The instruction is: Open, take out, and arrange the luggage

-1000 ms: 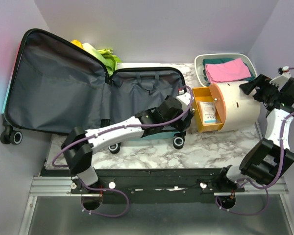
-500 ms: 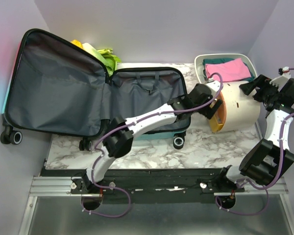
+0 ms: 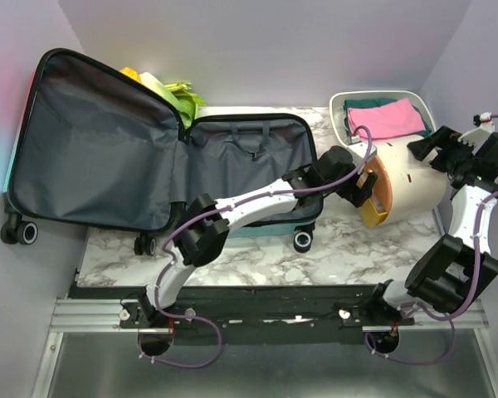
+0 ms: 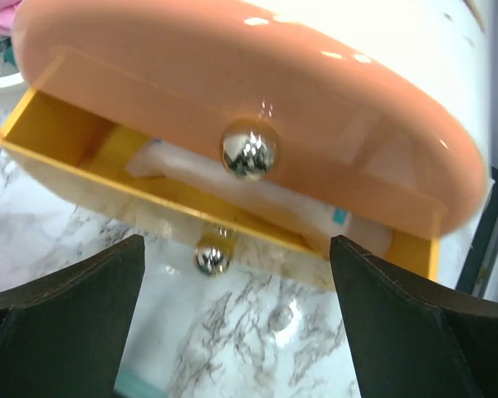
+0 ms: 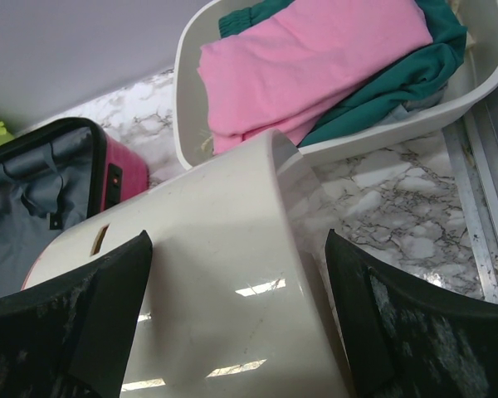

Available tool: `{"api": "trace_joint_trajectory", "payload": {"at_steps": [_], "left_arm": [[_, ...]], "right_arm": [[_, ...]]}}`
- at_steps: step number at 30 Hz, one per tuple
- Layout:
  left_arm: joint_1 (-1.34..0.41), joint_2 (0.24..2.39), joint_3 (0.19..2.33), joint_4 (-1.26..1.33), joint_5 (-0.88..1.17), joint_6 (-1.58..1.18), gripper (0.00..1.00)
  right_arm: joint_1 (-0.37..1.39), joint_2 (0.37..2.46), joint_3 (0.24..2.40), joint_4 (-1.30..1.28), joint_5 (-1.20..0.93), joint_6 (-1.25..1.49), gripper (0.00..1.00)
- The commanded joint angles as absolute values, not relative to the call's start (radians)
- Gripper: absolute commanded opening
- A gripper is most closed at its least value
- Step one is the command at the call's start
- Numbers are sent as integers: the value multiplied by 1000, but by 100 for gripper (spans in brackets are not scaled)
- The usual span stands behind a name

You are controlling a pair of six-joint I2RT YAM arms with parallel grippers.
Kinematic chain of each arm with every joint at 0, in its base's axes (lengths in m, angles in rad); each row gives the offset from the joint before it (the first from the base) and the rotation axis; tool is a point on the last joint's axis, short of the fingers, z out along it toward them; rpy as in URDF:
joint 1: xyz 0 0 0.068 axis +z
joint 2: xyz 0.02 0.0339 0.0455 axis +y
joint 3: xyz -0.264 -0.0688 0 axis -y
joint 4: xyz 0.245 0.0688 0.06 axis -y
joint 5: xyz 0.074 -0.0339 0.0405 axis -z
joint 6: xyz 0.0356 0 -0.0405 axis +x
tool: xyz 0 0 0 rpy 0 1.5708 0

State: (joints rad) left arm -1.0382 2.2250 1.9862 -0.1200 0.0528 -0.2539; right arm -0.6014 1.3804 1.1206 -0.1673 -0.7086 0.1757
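Observation:
The luggage (image 3: 241,157) lies open on the marble table, its dark grey lining showing and nothing lying inside it. Its lid (image 3: 91,157) leans back at the left. The pink shell edge (image 5: 108,170) shows in the right wrist view. My left gripper (image 3: 367,189) reaches past the case to an orange drawer front (image 4: 191,75) with a silver knob (image 4: 249,151). Here the left gripper (image 4: 236,245) is open just below the knob and holds nothing. My right gripper (image 3: 436,149) hovers open over the cream cabinet (image 5: 232,290), also (image 5: 239,240) in its wrist view.
The cabinet (image 3: 411,186) stands right of the case with its yellow drawer slightly out and a white packet (image 4: 274,195) inside. A white basket (image 3: 340,104) with pink cloth (image 5: 307,58) and teal cloth sits behind it. Green and yellow items (image 3: 170,91) lie behind the lid.
The left arm swung right from the case to the drawer front. The drawer, pulled far out a second ago, is now pushed most of the way in. The right arm stayed still.

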Motion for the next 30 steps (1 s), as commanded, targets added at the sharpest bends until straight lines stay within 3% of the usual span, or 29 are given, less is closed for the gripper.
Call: {"api": "trace_joint_trajectory", "payload": {"at_steps": [1, 7, 14, 23, 30], "left_arm": [[-1048, 2033, 1820, 56, 52, -276, 99], [-1037, 1869, 1534, 242, 72, -327, 99], [-1035, 1920, 1522, 155, 8, -307, 99], [-1035, 2285, 2001, -90, 21, -285, 95], [-1035, 2447, 2197, 35, 169, -363, 95]], "right_arm": [[-583, 1422, 1075, -311, -732, 187, 92], [-583, 1420, 1077, -310, -730, 186, 92], [-583, 1417, 1074, -313, -736, 184, 92], [-583, 1416, 1074, -313, -744, 184, 92], [-583, 1419, 1074, -314, -738, 187, 92]]}}
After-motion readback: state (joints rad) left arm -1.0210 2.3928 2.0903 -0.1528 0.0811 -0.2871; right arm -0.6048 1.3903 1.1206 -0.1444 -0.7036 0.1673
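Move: From the left hand, the knob and front of the part-open yellow drawer lie about 4 cm right, 2 cm ahead and 6 cm lower. The closed drawer's knob sits on the tan face about 6 cm to the right, 3 cm ahead and 2 cm above the hand. The clothes basin is some 19 cm ahead, 4 cm right and 10 cm lower. From the right hand, at the cabinet's outer end, the yellow drawer's front is roughly 15 cm left, 11 cm back and 10 cm below. With the fingers staying wide open, the left hand backs off from the cabinet about 5 cm left and a little back while rising some 7 cm, then swings down again, right and forward, to finish over 6 cm lower than it began, coming against the yellow drawer's front by its knob to push it in. The right hand keeps its open fingers around the cabinet's outer end as a brace, shifting barely half a centimetre right as the left hand arrives. ##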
